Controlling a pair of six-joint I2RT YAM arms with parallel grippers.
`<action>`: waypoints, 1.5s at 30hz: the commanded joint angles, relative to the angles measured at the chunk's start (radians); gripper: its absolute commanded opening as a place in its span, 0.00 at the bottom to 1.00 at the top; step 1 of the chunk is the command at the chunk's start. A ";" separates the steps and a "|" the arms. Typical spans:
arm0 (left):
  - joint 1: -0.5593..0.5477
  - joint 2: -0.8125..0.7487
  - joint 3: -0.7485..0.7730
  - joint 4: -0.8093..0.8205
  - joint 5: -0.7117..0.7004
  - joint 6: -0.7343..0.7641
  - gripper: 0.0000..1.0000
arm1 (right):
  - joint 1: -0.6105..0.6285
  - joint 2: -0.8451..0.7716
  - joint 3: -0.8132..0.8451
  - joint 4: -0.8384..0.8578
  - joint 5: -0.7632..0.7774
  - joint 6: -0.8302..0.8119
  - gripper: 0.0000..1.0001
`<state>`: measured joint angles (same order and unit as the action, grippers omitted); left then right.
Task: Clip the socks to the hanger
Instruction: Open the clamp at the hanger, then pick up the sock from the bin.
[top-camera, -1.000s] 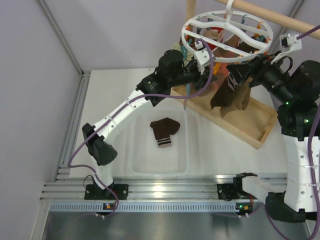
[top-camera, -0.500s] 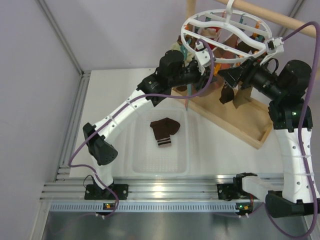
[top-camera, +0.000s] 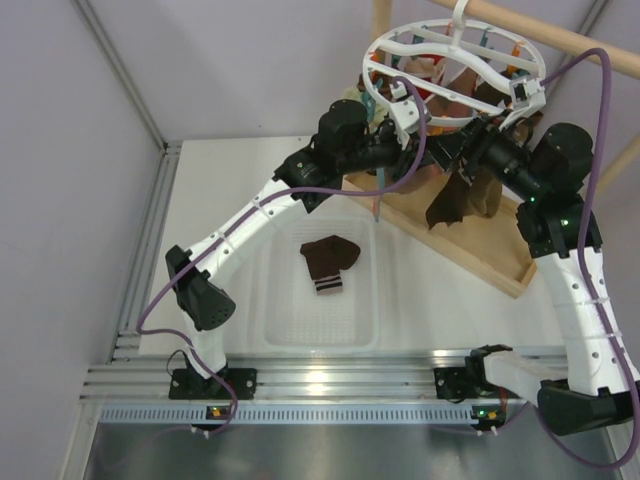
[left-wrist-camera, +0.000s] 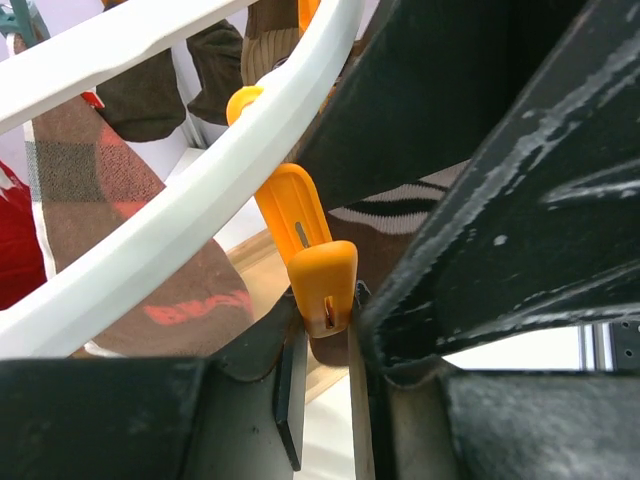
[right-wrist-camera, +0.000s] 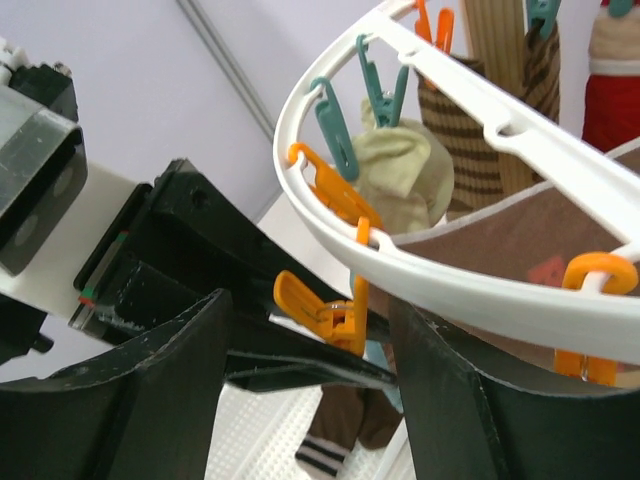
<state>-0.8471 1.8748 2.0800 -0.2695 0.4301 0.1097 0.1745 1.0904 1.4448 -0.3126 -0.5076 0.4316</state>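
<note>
The white ring hanger (top-camera: 395, 42) (right-wrist-camera: 480, 290) (left-wrist-camera: 200, 200) hangs at the back right. My left gripper (top-camera: 412, 148) (left-wrist-camera: 325, 340) is shut on the lower end of an orange peg (left-wrist-camera: 315, 250) (right-wrist-camera: 335, 310) dangling from the ring. My right gripper (top-camera: 447, 150) (right-wrist-camera: 310, 300) is open, its jaws wide either side of that peg and the left fingers, pinching nothing. One brown sock (top-camera: 447, 208) hangs just under it, and its striped cuff (left-wrist-camera: 400, 215) shows behind the peg. What holds it is hidden. The other brown sock (top-camera: 328, 262) (right-wrist-camera: 340, 440) lies in the basket.
A clear plastic basket (top-camera: 290, 320) sits mid-table under the left arm. A wooden tray base (top-camera: 500, 250) and wooden rod (top-camera: 560, 35) stand at the back right. Tan, red and striped socks (right-wrist-camera: 495, 90) and teal pegs (right-wrist-camera: 335, 125) hang on the ring.
My right arm has swung left and down, bringing its gripper under the ring beside the left gripper. The ring shifted a little and the hanging brown sock swayed. The left arm stayed put.
</note>
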 joint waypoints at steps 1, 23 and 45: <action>-0.023 -0.006 0.038 0.015 0.085 -0.008 0.00 | 0.034 0.005 -0.014 0.101 0.064 0.001 0.64; 0.051 -0.202 -0.212 -0.005 0.180 -0.083 0.61 | 0.045 0.008 -0.029 0.132 0.130 -0.017 0.00; 0.089 -0.316 -0.765 -0.912 0.208 1.698 0.65 | 0.042 0.035 -0.024 0.080 0.093 -0.039 0.00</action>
<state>-0.7105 1.5486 1.3052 -1.0904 0.7025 1.4265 0.2115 1.1122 1.3987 -0.2249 -0.3611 0.4114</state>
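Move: The orange clamp on the near rim of the hanger stands about 3 cm ahead of the right hand, 1 cm to its right and level with it; a second orange clamp hangs some 7 cm ahead and 5 cm left of that hand, about 2 cm higher. The left fingers still hold the first clamp; from the left hand, the brown sock in the tray lies roughly 4 cm back, 14 cm left and 40 cm below. Right eases 2.5 cm forward, pinches the orange clamp; left lets go, sweeping some 35 cm down, left and back. ##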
